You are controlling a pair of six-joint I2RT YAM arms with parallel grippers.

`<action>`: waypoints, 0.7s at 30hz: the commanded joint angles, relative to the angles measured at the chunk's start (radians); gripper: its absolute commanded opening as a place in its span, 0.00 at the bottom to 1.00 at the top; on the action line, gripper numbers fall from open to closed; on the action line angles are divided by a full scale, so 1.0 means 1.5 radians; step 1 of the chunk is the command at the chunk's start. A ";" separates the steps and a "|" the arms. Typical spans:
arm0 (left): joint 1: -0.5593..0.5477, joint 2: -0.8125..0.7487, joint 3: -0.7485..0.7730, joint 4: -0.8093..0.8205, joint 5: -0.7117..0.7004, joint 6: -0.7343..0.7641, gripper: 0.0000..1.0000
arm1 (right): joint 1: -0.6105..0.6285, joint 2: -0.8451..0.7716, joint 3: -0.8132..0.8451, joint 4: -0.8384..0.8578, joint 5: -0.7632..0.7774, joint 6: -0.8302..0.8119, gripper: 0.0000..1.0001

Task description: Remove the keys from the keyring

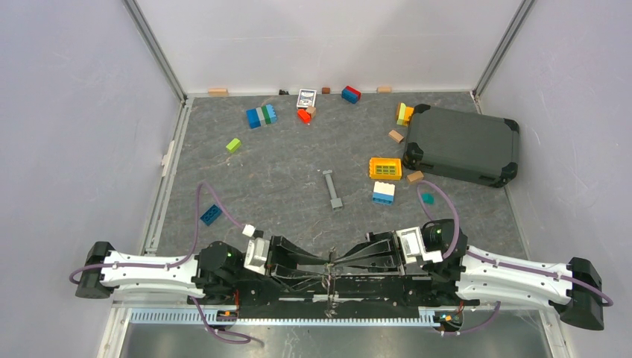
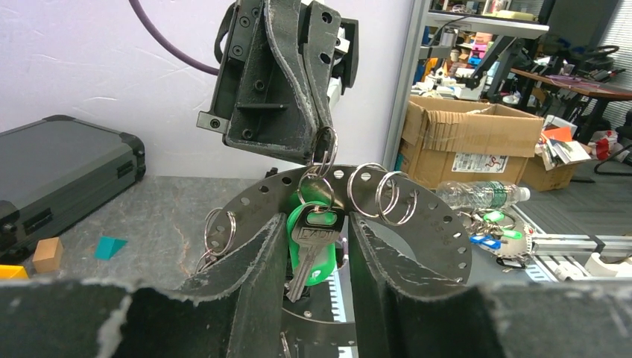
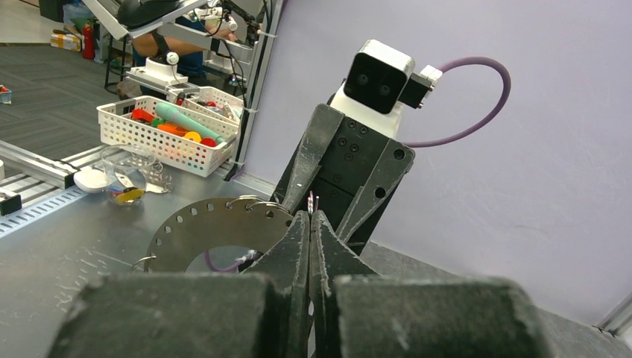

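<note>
The keyring point(image 2: 320, 173) hangs pinched in my right gripper point(image 2: 322, 138), which is shut on its upper loop. Its closed tips point(image 3: 309, 216) show a thin edge of wire poking out. A silver key point(image 2: 313, 242) dangles from the ring, with a green-headed key point(image 2: 328, 257) behind it. My left gripper point(image 2: 317, 224) stands open with one finger on each side of the hanging keys, very close to them. In the top view both grippers meet tip to tip, left point(image 1: 322, 261) and right point(image 1: 335, 261), at the near edge.
A round perforated metal disc point(image 2: 432, 224) carrying several spare rings stands behind the keys. On the table lie a grey metal bar point(image 1: 332, 188), a yellow grid block point(image 1: 385, 168), a dark case point(image 1: 462, 145), a blue brick point(image 1: 211, 215) and scattered bricks at the back.
</note>
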 commanded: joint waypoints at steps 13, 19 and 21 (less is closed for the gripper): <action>-0.001 0.018 0.021 0.042 0.009 -0.030 0.17 | 0.004 -0.027 0.019 0.019 0.013 -0.005 0.00; -0.002 -0.009 0.018 0.016 -0.001 -0.031 0.03 | 0.005 -0.040 0.017 -0.004 0.011 -0.010 0.00; -0.001 -0.020 0.018 0.004 -0.005 -0.031 0.02 | 0.004 -0.045 0.014 -0.012 0.012 -0.011 0.00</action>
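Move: The key with the green tag already hangs between my open left fingers, its middle about 1 cm right of my left hand point and 1 cm below, level fore-and-aft. The keyring disc is behind it, some 3 cm to the hand's right, 2 cm back and 2 cm below; two spare rings sit some 4 cm back, 3 cm right and 2 cm above. From my right hand, shut on a small split ring, the key is about 5 cm below and 1 cm left. I keep my left hand almost in place beside the hanging key, easing about half a centimetre right and then back again, while its fingers close from nearly half open to almost shut and pinch the green tag between the tips. My right hand keeps its pinch on the small split ring and draws slightly right and up, away from my left, under 1 cm in all. ##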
